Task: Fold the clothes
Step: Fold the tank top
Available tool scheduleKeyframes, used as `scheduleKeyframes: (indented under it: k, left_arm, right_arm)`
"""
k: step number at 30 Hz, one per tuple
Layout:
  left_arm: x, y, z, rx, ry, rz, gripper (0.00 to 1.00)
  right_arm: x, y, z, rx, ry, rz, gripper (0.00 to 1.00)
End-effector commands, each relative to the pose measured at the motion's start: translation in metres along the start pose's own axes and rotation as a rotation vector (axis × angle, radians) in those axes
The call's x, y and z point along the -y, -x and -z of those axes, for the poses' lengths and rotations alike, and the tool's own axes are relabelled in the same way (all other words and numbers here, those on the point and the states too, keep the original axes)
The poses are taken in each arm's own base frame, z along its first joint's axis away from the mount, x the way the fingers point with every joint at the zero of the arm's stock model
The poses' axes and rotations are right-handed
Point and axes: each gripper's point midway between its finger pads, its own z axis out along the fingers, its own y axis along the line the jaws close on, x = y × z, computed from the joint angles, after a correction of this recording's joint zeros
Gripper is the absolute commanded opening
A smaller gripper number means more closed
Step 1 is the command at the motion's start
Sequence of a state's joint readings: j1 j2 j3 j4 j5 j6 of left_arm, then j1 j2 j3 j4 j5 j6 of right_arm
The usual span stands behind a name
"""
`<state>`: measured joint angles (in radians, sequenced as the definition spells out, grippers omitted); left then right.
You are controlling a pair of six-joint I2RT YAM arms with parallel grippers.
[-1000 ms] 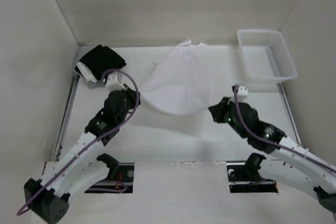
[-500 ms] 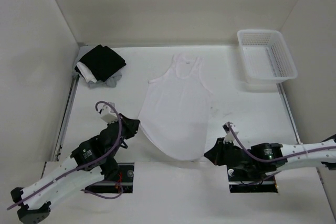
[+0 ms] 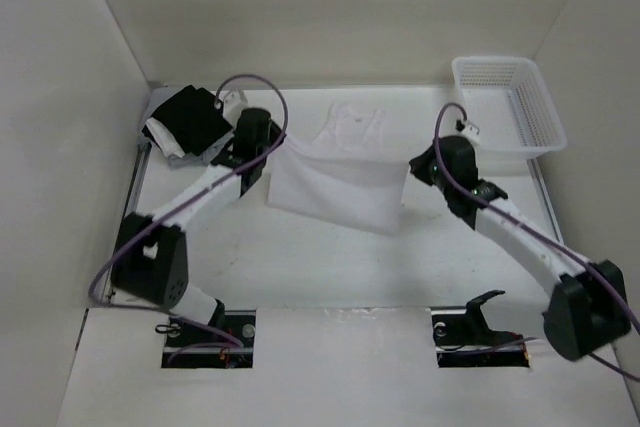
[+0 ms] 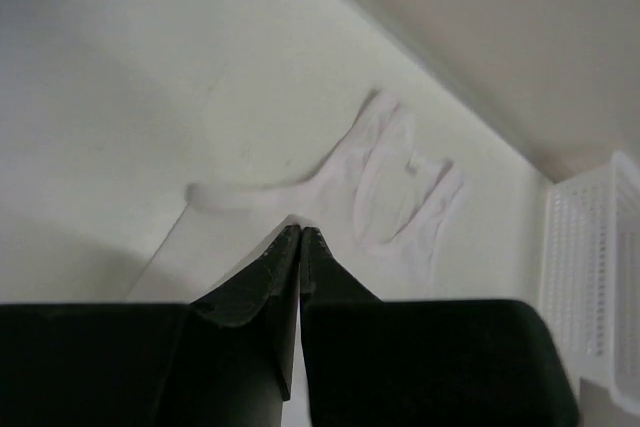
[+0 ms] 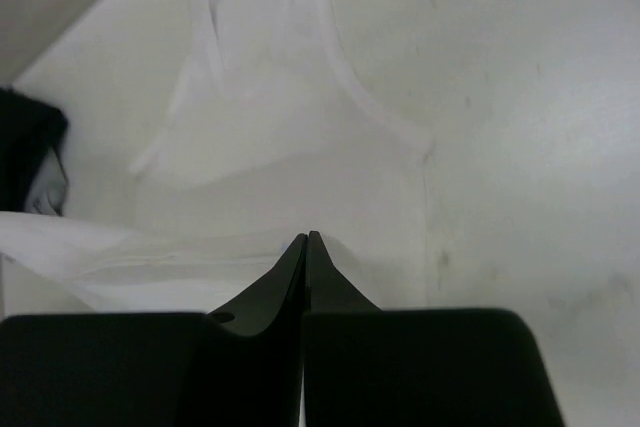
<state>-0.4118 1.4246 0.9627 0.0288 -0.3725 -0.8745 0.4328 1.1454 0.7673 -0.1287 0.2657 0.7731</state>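
The clothes [image 3: 340, 182], a white sleeveless shirt, lie at the back middle of the table with the straps toward the far wall. The lower half is lifted and doubled back over the upper half. My left gripper [image 3: 275, 142] is shut on the left hem corner and my right gripper [image 3: 412, 169] is shut on the right one, with the hem stretched between them. In the left wrist view the shut gripper [image 4: 300, 230] pinches white fabric, with the straps [image 4: 395, 182] beyond it. In the right wrist view the shut gripper [image 5: 307, 237] hangs over the shirt [image 5: 270, 97].
A black, white and grey clothes pile [image 3: 190, 122] sits at the back left corner, close to my left arm. A white plastic basket [image 3: 510, 107] stands at the back right. White walls close the table on three sides.
Both arms have swung from the table's near edge to the back, carrying the hem up and over the upper part of the shirt. Both grippers stay shut.
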Motion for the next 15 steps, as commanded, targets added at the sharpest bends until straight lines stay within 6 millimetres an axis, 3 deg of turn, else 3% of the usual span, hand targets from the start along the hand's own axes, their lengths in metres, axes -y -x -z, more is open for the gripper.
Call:
scheduleKeyframes:
  k: [1,4,7,10,12,15]
  left_arm:
    - [0.082,0.045,-0.048,0.058,-0.209,0.035,0.02]
    - [0.107,0.049,-0.103,0.018,-0.213,0.002,0.03]
    - [0.112,0.045,-0.154,-0.010,-0.179,-0.036,0.09]
    - [0.102,0.038,-0.191,-0.054,-0.134,-0.050,0.26]
    - [0.087,0.038,-0.195,-0.066,-0.103,-0.035,0.30]
    - [0.056,0.032,-0.167,-0.057,-0.057,-0.028,0.30]
  right_arm:
    - [-0.057,0.076,-0.037,0.110,0.208,0.000,0.00]
    - [-0.058,0.110,-0.089,0.093,0.180,-0.014,0.00]
    - [-0.048,0.123,-0.140,0.049,0.125,-0.031,0.01]
    - [-0.035,0.125,-0.180,0.016,0.065,-0.041,0.19]
    - [-0.029,0.123,-0.188,0.011,0.037,-0.048,0.31]
    - [-0.019,0.115,-0.177,0.022,0.007,-0.023,0.38]
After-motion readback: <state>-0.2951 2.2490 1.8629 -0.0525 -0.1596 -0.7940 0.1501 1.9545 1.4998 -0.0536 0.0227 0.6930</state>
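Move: Both hands hold the tank top's hem; its straps lie on the table some 18 cm ahead and 18 cm to the right of the left hand, about 16 cm below. From the right hand they lie about 24 cm ahead, 13 cm left. The clothes stack is about 17 cm ahead and 26 cm left of the left hand; the white basket is some 25 cm ahead and 31 cm right of the right hand. Both hands swing the hem about 20 cm forward towards the straps, then dip, open and let go. ##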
